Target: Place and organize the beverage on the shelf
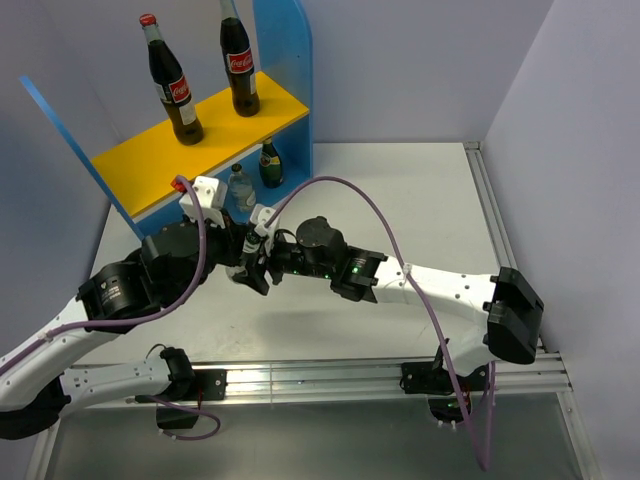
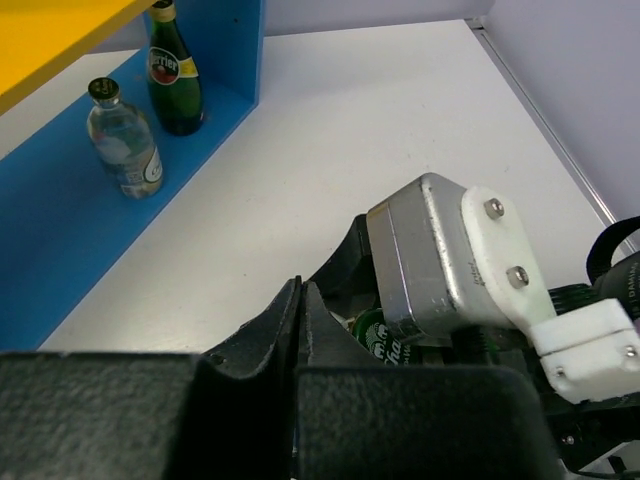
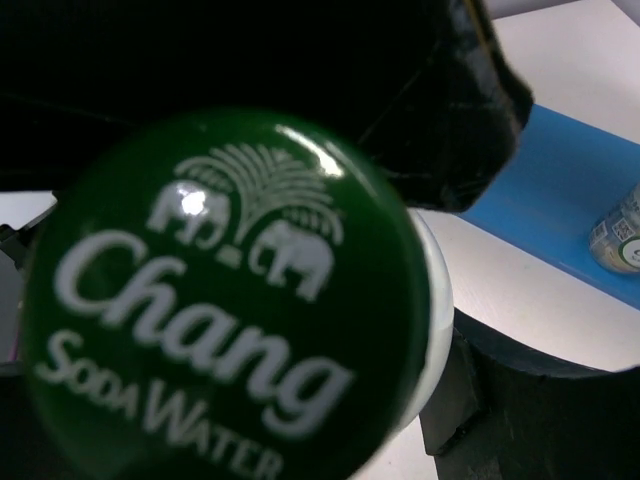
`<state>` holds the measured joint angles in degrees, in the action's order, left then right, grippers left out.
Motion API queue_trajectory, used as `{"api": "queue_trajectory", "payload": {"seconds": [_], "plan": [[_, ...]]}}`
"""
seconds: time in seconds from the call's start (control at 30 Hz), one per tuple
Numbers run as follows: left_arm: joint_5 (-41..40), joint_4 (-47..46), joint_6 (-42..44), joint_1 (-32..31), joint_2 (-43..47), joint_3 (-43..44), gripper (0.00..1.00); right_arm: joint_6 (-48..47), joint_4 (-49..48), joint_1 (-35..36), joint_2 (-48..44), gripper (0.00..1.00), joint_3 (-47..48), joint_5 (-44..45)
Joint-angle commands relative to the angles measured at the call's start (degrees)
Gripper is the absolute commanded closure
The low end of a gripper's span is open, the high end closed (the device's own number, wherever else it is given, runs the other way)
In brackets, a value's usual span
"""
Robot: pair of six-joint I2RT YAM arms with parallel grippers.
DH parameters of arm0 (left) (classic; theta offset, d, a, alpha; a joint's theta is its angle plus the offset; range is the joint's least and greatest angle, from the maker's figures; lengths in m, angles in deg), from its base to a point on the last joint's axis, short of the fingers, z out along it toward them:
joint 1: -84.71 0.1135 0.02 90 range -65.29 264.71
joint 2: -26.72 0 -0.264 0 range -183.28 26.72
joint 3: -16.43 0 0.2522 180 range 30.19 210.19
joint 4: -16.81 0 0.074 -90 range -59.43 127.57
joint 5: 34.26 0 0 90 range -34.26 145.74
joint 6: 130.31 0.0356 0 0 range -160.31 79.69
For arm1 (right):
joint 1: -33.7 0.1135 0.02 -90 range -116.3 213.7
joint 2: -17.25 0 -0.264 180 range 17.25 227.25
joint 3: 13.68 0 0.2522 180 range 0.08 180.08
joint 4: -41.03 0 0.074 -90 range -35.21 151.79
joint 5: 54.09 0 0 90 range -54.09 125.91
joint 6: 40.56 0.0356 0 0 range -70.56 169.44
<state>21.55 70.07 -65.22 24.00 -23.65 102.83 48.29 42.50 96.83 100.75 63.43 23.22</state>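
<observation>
Two tall cola bottles (image 1: 172,80) (image 1: 238,60) with red labels stand on the yellow top board of the shelf (image 1: 150,160). Below it, on the blue floor, stand a small clear bottle (image 2: 125,140) and a dark green bottle (image 2: 173,75). In front of the shelf my right gripper (image 1: 255,265) is shut on a small bottle whose green "Chang Soda Water" cap (image 3: 225,300) fills the right wrist view; one dark finger (image 3: 500,400) shows beside it. My left gripper (image 2: 302,290) is shut, fingers pressed together with nothing between them, close beside that cap (image 2: 375,335).
The shelf's blue side panel (image 1: 290,70) rises at the right of the top board, and its blue floor (image 2: 60,230) runs out toward the grippers. White tabletop (image 1: 420,200) lies to the right, bounded by a metal rail (image 1: 490,210) and grey walls.
</observation>
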Motion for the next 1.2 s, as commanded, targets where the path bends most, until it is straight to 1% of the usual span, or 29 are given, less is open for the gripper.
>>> {"api": "queue_trajectory", "payload": {"seconds": [0.0,0.03,0.07,0.13,0.17,0.2,0.27,0.3,0.33,0.37,0.4,0.47,0.53,0.57,0.6,0.63,0.67,0.73,0.8,0.83,0.9,0.93,1.0,1.17], "plan": [[2.7,-3.9,0.7,-0.1,0.7,-0.4,0.94,0.4,-10.8,0.3,-1.3,1.00,5.7,0.6],[0.6,-2.6,0.0,-0.1,0.6,-0.2,0.93,0.4,-10.7,0.2,-1.2,1.00,5.6,0.8],[-4.0,-1.5,-0.7,-0.1,0.5,0.2,0.90,0.4,-10.8,0.2,-1.2,1.00,5.6,1.3],[-9.5,0.8,-3.2,-0.1,0.2,0.7,0.85,0.6,-10.4,0.1,-0.7,1.00,5.9,1.9],[-12.2,4.0,-4.3,0.1,0.0,1.3,0.83,0.7,-10.1,0.1,-0.4,1.00,6.0,2.5],[-18.0,5.7,-5.7,0.2,-0.3,1.5,0.78,1.1,-9.8,-0.1,0.1,1.00,6.3,3.6],[-22.9,9.0,-9.4,1.8,-0.5,1.7,0.66,1.1,-9.4,-0.6,1.7,1.00,7.0,5.2],[-26.2,11.4,-10.4,2.6,0.2,1.5,0.58,3.6,-9.4,-0.9,2.4,1.00,7.2,6.3],[-27.8,12.1,-11.8,3.7,0.7,1.3,0.53,4.2,-9.7,-1.3,3.7,1.00,7.2,6.6],[-29.1,12.3,-11.9,6.1,1.6,0.1,0.48,4.8,-10.8,-1.9,4.5,1.00,7.3,7.0],[-29.9,9.9,-11.3,7.5,3.9,-0.9,0.35,5.4,-11.5,-2.0,5.2,1.00,7.2,7.4],[-30.4,5.9,-7.5,11.5,6.3,-4.3,0.22,5.3,-13.1,-2.1,7.5,1.00,7.7,9.3],[-29.4,1.4,-5.3,13.5,8.7,-5.9,0.18,4.7,-13.7,-2.1,10.5,1.00,8.9,11.7],[-28.7,0.4,-5.0,14.9,9.1,-7.2,0.14,4.6,-15.5,-2.1,11.6,1.00,9.2,12.5],[-28.3,-0.2,-4.9,15.4,9.4,-7.5,0.05,4.2,-16.7,-2.1,12.6,1.00,9.3,12.6],[-27.9,-1.0,-4.6,16.1,9.4,-7.9,0.03,4.0,-18.0,-2.2,14.9,1.00,9.8,14.3],[-26.6,-1.5,-4.3,17.6,9.4,-8.5,0.03,3.2,-20.6,-2.3,16.2,1.00,10.0,15.4],[-25.5,-3.4,-2.8,19.1,9.9,-9.3,0.02,2.4,-24.3,-2.7,20.4,1.00,11.3,15.9],[-23.6,-4.3,-2.2,20.9,10.8,-10.4,0.02,1.8,-26.1,-2.8,23.2,1.00,12.9,16.0],[-23.2,-4.8,-1.6,21.3,11.2,-10.8,0.02,1.8,-26.8,-3.2,26.1,1.00,15.0,15.8],[-22.0,-6.2,-0.9,22.1,12.1,-12.0,0.02,1.8,-26.8,-3.5,28.8,1.00,17.7,15.2],[-21.7,-6.5,-0.8,22.5,12.1,-12.2,0.02,1.8,-25.9,-3.5,31.3,1.00,20.5,15.0],[-21.3,-6.9,-0.4,23.0,12.5,-12.7,0.02,-0.6,-24.3,-3.8,34.9,1.00,25.2,14.6],[-19.5,-7.9,0.7,24.0,12.7,-13.5,0.02,-0.5,-20.8,-5.5,40.4,1.00,32.4,11.5]]}}
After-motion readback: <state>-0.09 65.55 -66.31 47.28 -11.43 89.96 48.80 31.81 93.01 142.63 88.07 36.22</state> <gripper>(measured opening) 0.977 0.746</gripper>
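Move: The right gripper holds the Chang soda bottle. The empty spot for it on the blue lower shelf is about 19 cm ahead, 9 cm left and 16 cm below that gripper. The clear bottle already shelved stands some 25 cm ahead and 1 cm left, the Perrier about 33 cm ahead and 7 cm right, both equally low. From the left gripper, the spot lies roughly 18 cm ahead, 5 cm left and 21 cm down; the held bottle is 4 cm to its right, 5 cm lower. Keep the right grip on the soda bottle and carry it down about 15 cm, forward nearly as far and 10 cm left, to the front edge of the lower shelf, swinging the hand some 15 degrees clockwise. Clear the left gripper off to the left of the bottle, turning it counter-clockwise as its shut fingers spread wide. ##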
